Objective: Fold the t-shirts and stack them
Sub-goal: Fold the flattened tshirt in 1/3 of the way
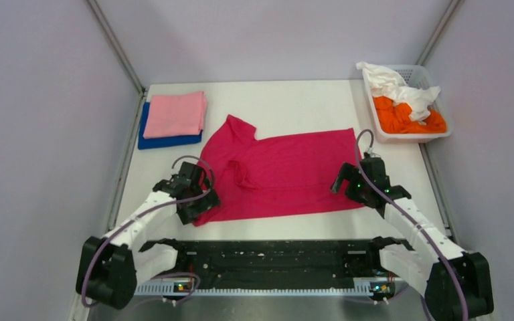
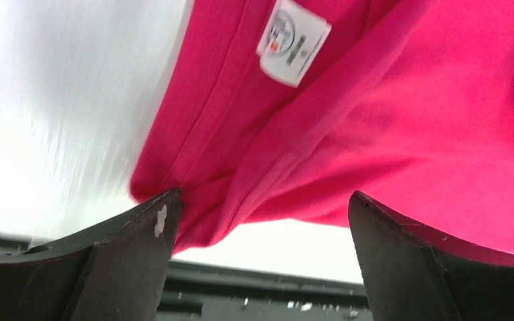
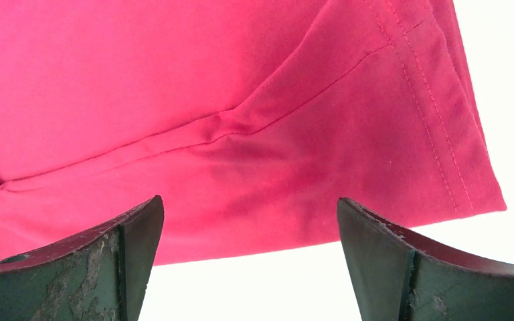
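A magenta-red t-shirt (image 1: 281,174) lies spread across the middle of the table, one sleeve pointing to the far left. My left gripper (image 1: 197,200) stands open at the shirt's near left corner, where the cloth (image 2: 375,120) bunches and a white label (image 2: 293,41) shows. Over the near right corner of the same shirt (image 3: 241,107) my right gripper (image 1: 349,186) is open, hem seam in view, nothing between its fingers. A folded light pink t-shirt (image 1: 175,114) rests on a folded royal blue one (image 1: 167,141) at the far left. Orange (image 1: 408,119) and white (image 1: 398,85) t-shirts lie crumpled in the basket.
A white slotted basket (image 1: 442,134) stands at the far right corner of the table. Grey walls close in the table on the left, right and back. A black rail (image 1: 274,257) runs along the near edge between the arm bases.
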You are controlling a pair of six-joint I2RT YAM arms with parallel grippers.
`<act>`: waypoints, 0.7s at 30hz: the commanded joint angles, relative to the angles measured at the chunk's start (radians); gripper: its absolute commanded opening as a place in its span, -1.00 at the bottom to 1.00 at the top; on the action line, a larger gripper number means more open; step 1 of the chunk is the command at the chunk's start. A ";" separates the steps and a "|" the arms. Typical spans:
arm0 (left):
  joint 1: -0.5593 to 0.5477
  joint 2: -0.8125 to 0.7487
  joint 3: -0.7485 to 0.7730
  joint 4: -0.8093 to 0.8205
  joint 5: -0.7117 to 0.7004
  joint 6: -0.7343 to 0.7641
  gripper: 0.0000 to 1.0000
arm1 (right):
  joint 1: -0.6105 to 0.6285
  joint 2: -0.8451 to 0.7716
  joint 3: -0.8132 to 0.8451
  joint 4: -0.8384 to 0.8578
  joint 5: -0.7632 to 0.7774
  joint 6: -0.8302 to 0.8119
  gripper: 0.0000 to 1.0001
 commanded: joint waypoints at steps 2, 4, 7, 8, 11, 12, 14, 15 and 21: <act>-0.029 -0.205 0.071 -0.246 -0.061 -0.097 0.98 | 0.106 -0.050 0.120 -0.062 0.060 -0.071 0.97; -0.029 -0.235 0.136 -0.269 -0.119 -0.080 0.98 | 0.200 -0.016 0.179 -0.017 0.109 -0.143 0.97; -0.029 -0.231 0.225 -0.262 -0.150 -0.046 0.98 | 0.378 0.110 0.266 0.116 0.137 -0.309 0.97; -0.029 -0.226 0.235 -0.235 -0.119 -0.028 0.98 | 0.460 0.170 0.295 0.168 0.144 -0.378 0.97; -0.030 -0.197 0.198 -0.067 0.135 0.020 0.98 | 0.611 0.382 0.429 0.265 0.183 -0.567 0.97; -0.031 -0.187 0.168 0.016 0.231 0.020 0.98 | 0.639 0.457 0.470 0.304 0.184 -0.622 0.97; -0.031 -0.162 0.106 0.124 0.342 -0.001 0.98 | 0.667 0.576 0.541 0.368 0.100 -0.661 0.97; -0.031 -0.152 0.079 0.155 0.355 -0.015 0.98 | 0.677 0.624 0.565 0.394 0.049 -0.666 0.97; -0.031 -0.091 -0.062 0.244 0.276 -0.046 0.98 | 0.729 0.804 0.654 0.547 -0.102 -0.706 0.97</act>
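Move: The crumpled fold on the pink-red t-shirt is about 32 cm left of the right hand and 6 cm ahead. From the left hand it is some 11 cm to the right and 12 cm ahead. The shirt's near-right corner is roughly 8 cm right of the right hand and 2 cm back; its near-left corner is about 3 cm left and 2 cm back of the left hand, with the white label some 8 cm straight ahead. All lie about 2 cm below the hands. Sweeping left in a low arch over the shirt, the right hand travels nearly 30 cm towards the crumpled fold, rising about 7 cm and then sinking halfway, while swinging some 65 degrees counter-clockwise. The left hand backs off slightly, lifts roughly 10 cm clear of the shirt, then shifts about 6 cm right, tilting, and comes down partway over the shirt's near-left part. Both grippers stay wide open. ##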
